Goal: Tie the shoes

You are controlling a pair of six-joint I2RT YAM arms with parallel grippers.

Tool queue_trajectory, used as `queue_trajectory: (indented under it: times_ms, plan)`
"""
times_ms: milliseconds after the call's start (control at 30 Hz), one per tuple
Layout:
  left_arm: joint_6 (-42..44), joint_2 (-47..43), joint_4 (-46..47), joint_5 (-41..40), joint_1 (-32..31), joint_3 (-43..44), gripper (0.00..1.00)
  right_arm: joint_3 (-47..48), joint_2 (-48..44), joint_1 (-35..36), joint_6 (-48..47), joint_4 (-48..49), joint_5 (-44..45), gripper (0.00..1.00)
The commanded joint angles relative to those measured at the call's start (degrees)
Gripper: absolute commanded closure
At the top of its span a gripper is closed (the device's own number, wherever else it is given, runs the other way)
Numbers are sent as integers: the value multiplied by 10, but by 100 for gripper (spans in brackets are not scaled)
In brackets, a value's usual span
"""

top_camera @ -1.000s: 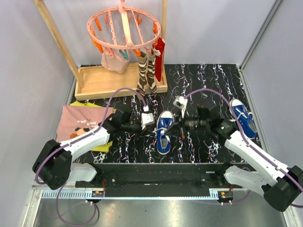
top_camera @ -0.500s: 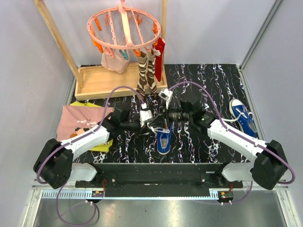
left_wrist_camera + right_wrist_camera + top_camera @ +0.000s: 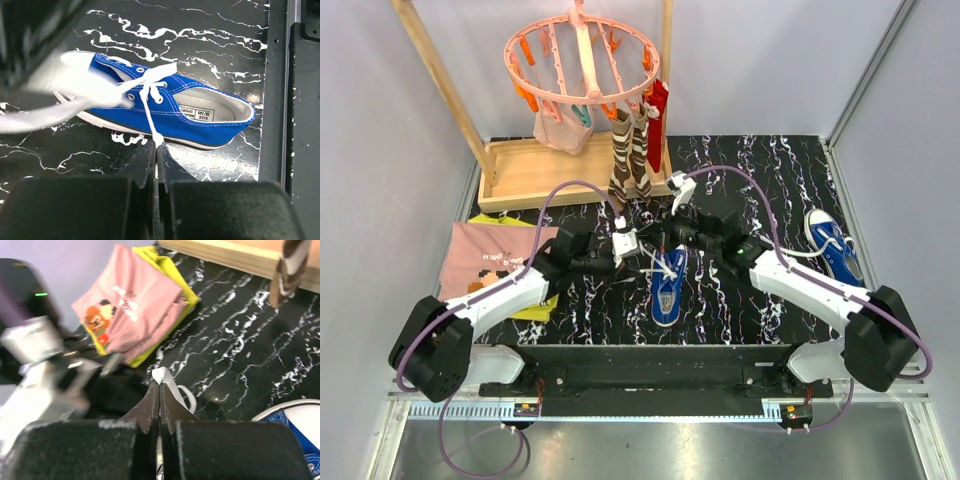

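One blue shoe (image 3: 667, 285) lies in the middle of the black mat, toe toward the far side, laces loose; it fills the left wrist view (image 3: 200, 112). My left gripper (image 3: 643, 260) is at the shoe's left side, shut on one white lace (image 3: 150, 117) at its tip (image 3: 157, 145). My right gripper (image 3: 658, 244) has reached across above the toe, shut on the other lace end (image 3: 161, 375), whose loop hangs below the jaws. The shoe's white toe cap (image 3: 295, 415) shows at the lower right. The second blue shoe (image 3: 833, 247) lies alone at the right.
A wooden rack base (image 3: 570, 170) with a pink clip hanger (image 3: 582, 60) stands at the back left. Striped brown socks (image 3: 630, 155) hang near the shoe's toe. Pink and yellow cloths (image 3: 495, 262) lie at the left, also in the right wrist view (image 3: 135, 305).
My right arm has swung left and farther back, carrying its lace over the shoe's toe toward the left gripper. The left gripper has held its place with its lace.
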Motion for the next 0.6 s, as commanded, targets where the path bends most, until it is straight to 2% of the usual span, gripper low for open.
queue_trajectory:
  times_ms: [0,167,433,533,567]
  plan:
    - [35,-29,21,21,-4,-11,100,-3,34,4,4,53,36,100]
    - [51,-33,9,16,-13,-11,100,13,95,4,3,83,8,100]
    - [74,-30,4,-1,-28,-16,100,98,224,3,36,76,-79,98]
    - [75,-26,2,-8,-28,-15,100,128,242,4,43,50,-118,65]
    - [75,-26,1,-9,-29,-15,100,135,239,4,39,39,-122,47]
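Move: The right hand, lace end already pinched, is taking it to an open spot left of the shoe's toe, roughly 3 cm ahead, 5 cm left and 10 cm below. From that hand the lace crossing is about 2 cm back, 7 cm right and 16 cm down, and the shoe's middle 5 cm back, 6 cm right and 18 cm down. The left hand, holding the other lace, has the spot some 8 cm ahead, 4 cm left and 1 cm up. Still pinching its lace end, the right hand carries it down nearly 10 cm, drifting about 5 cm left and 3 cm forward past the front of the left gripper, fingertips tipping down some 10 degrees; at the very end its fingers start to open on the lace. The left hand keeps its pinch on the other lace and eases slightly back. ##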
